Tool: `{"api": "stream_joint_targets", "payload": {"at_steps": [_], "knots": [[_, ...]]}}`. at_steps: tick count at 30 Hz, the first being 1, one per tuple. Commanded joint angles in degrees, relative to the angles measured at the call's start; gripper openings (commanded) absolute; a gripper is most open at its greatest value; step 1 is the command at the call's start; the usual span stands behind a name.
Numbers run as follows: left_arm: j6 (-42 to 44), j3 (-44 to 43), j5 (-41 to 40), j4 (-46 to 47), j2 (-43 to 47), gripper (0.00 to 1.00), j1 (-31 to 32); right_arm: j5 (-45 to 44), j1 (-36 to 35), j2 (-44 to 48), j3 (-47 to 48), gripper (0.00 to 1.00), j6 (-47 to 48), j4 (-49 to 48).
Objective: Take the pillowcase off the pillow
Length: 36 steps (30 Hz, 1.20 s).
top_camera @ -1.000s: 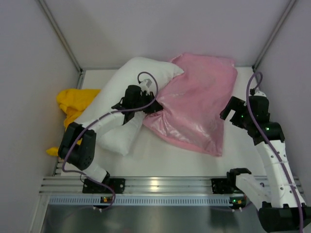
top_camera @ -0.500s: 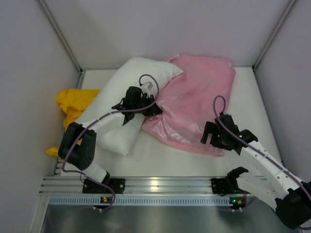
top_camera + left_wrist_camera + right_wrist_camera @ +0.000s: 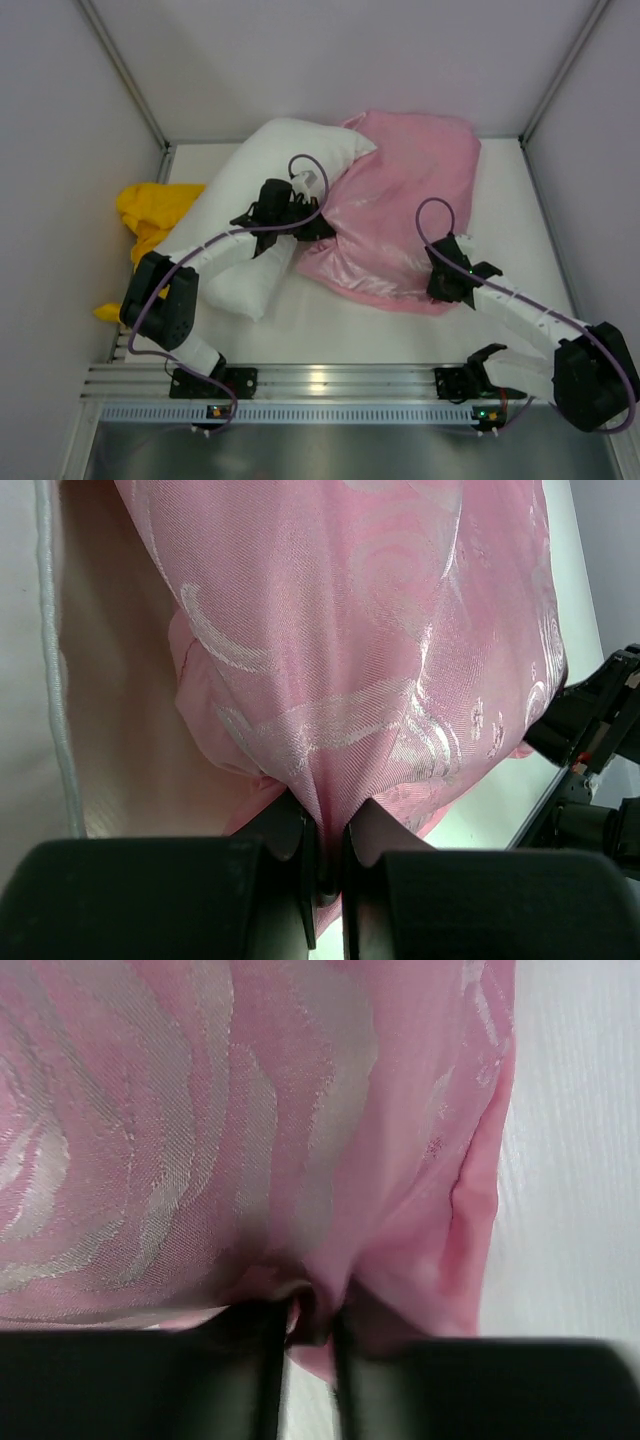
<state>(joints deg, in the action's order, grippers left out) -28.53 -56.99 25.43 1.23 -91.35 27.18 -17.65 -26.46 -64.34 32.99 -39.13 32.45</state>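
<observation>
The pink shiny pillowcase (image 3: 400,210) lies in the middle and right of the table. The white pillow (image 3: 240,190) sticks out of its left side; no yellow band shows on it. My left gripper (image 3: 318,228) is shut on a fold of the pillowcase (image 3: 380,630) at its left edge, beside the pillow (image 3: 110,680); the jaws (image 3: 328,850) pinch the fabric. My right gripper (image 3: 440,285) is at the pillowcase's near right corner. In the right wrist view (image 3: 312,1320) its jaws are shut on pink fabric (image 3: 200,1110).
A yellow cloth (image 3: 150,215) is bunched at the left wall beside the pillow. A metal rail (image 3: 320,385) runs along the near edge. Grey walls and corner posts close in the back and sides. The right arm (image 3: 590,720) shows in the left wrist view.
My right arm swung from the right side down to the pillowcase's near right corner and closed on it. The pillowcase's near edge has drawn in a little. The left arm has not moved.
</observation>
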Motion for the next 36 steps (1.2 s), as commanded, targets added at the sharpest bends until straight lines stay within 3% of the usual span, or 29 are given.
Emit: {"api": "stream_joint_targets", "payload": {"at_steps": [1,7,15,20,24,30,34,36], "knots": [[0.41,0.04,1.72,3.25,2.32,0.0,-0.55,-3.88,-1.22,2.19,-1.96,0.0,-1.73,-5.81],[0.15,0.13,6.38,3.86,3.11,0.0,-0.46,-4.16,-4.3,13.25,-0.83,0.0,-0.25,-2.22],[0.67,-1.54,15.78,4.92,6.62,0.0,0.59,1.46,-7.55,28.64,15.84,0.0,2.22,7.01],[5.67,-3.74,22.02,4.92,14.87,0.0,4.8,7.87,-7.82,30.23,28.15,0.0,5.64,8.34],[7.18,-4.97,19.93,4.92,27.06,0.0,7.36,12.8,-7.82,30.5,36.6,0.0,8.45,8.42],[3.93,-12.68,17.38,4.92,37.11,0.0,7.62,24.85,-7.73,28.92,50.05,0.0,11.18,8.95],[4.62,-21.21,13.25,2.29,35.73,0.0,7.63,24.96,-7.73,27.07,56.46,0.0,13.29,9.39],[5.24,-28.91,12.45,-0.61,30.47,0.0,7.62,22.41,-7.73,25.23,58.23,0.0,13.99,9.91]]}}
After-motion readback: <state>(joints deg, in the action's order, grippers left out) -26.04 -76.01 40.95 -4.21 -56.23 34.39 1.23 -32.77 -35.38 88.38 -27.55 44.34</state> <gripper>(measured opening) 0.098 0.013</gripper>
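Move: The near right corner of the pink pillowcase lies right between the right hand's part-closed fingers. From the left hand, which already grips the case's near left part, this corner lies some 26 cm right, 15 cm back and 10 cm lower. The white pillow's middle is about 15 cm left of the left hand, 5 cm ahead and 8 cm below; beyond it a yellow cloth lies roughly 40 cm left, 4 cm ahead and 13 cm below. The right hand finishes shutting its fingers on the pillowcase's near right corner, then carries it steeply up about 45 cm, drawing back some 10 cm towards the end while its fingers tip up from pointing down. The left hand keeps its pinch on the near left part, barely creeps back at first, then follows, going up about 35 cm and back 18 cm away from over the table, also tipping its fingers up and turning clockwise. ##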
